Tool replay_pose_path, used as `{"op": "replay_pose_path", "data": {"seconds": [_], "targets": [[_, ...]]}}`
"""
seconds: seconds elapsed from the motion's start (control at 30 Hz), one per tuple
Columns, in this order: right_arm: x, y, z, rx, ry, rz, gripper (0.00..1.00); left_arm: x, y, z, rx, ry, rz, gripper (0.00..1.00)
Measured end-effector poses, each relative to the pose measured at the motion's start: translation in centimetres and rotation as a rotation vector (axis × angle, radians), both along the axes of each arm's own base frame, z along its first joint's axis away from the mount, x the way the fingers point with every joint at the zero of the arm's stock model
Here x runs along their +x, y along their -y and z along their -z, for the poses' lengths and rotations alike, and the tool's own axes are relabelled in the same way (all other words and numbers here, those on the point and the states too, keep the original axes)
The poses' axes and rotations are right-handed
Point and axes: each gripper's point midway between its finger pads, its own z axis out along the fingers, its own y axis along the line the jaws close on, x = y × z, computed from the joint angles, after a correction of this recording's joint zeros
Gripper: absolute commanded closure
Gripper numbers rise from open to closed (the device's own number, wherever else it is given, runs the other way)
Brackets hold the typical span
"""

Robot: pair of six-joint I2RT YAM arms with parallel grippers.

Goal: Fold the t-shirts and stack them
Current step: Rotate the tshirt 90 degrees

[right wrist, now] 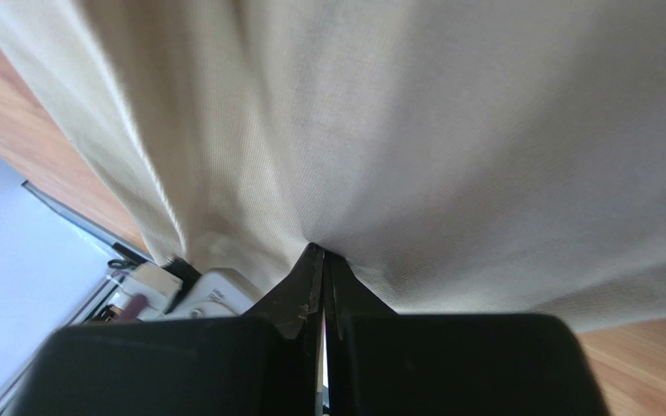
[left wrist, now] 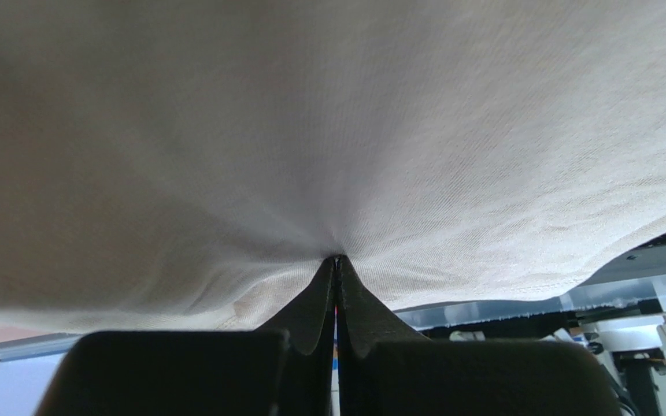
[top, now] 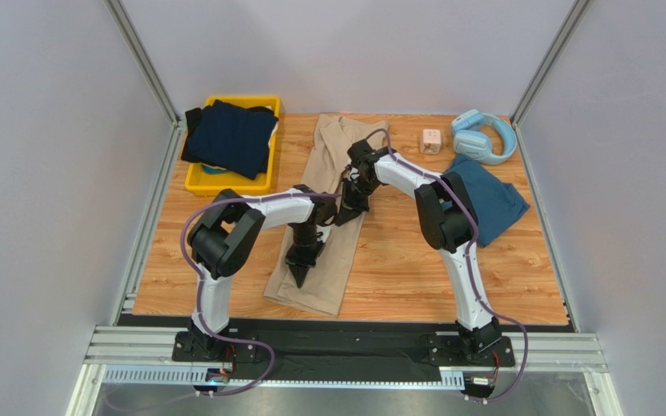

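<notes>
The beige t-shirt lies as a long narrow strip down the middle of the table. My left gripper points down onto the strip's near part. In the left wrist view the left gripper is shut, with the beige cloth puckered at its tips. My right gripper is at the strip's right edge near its middle. The right wrist view shows it shut on a pinch of beige cloth. A dark navy t-shirt sits in the yellow bin. The teal-blue t-shirt lies crumpled at the right.
Light-blue headphones and a small pale cube sit at the back right. The yellow bin stands at the back left corner. Grey walls close the table on three sides. The two arms come close together over the strip.
</notes>
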Motion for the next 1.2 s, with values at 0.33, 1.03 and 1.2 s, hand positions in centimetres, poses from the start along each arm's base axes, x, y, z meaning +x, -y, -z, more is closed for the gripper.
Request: {"op": "replay_pose_path", "data": {"seconds": [0.33,1.03,1.2], "targets": [[5.5,5.0,-0.5,-0.141,0.046,0.073,0.82,1.0,6.8,-0.2,0.046,-0.001,0.048,0.98],[-5.3,14.5,-7.4,0.002,0.036,0.211,0.53,11.1,1.5,-10.7,-0.306,0.537,-0.238,0.59],[-11.2,14.4,-2.9,0.012,-0.166,0.22,0.5,7.7,-1.8,-4.2,-0.248,0.336,-0.292,0.53]]}}
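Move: The beige t-shirt lies aslant under both shut grippers, its cloth puckered at the fingertips. Its middle is about 22 cm ahead and 7 cm right of the left hand, and only some 5 cm ahead and 2 cm left of the right hand, a centimetre or so below both. Its near hem is roughly 6 cm behind and 1 cm right of the left hand. The blue t-shirt sits about 33 cm right and 7 cm ahead of the right hand. The beige t-shirt's near part is dragged some 9 cm to the right by the left hand's shut fingertips, while the right hand's tips slide it diagonally forward and right. Then both grippers open and lift off: the left swings up and forward, then back leftward and down beside the cloth; the right arcs up and about 20 cm back, ending low to the cloth's right. ##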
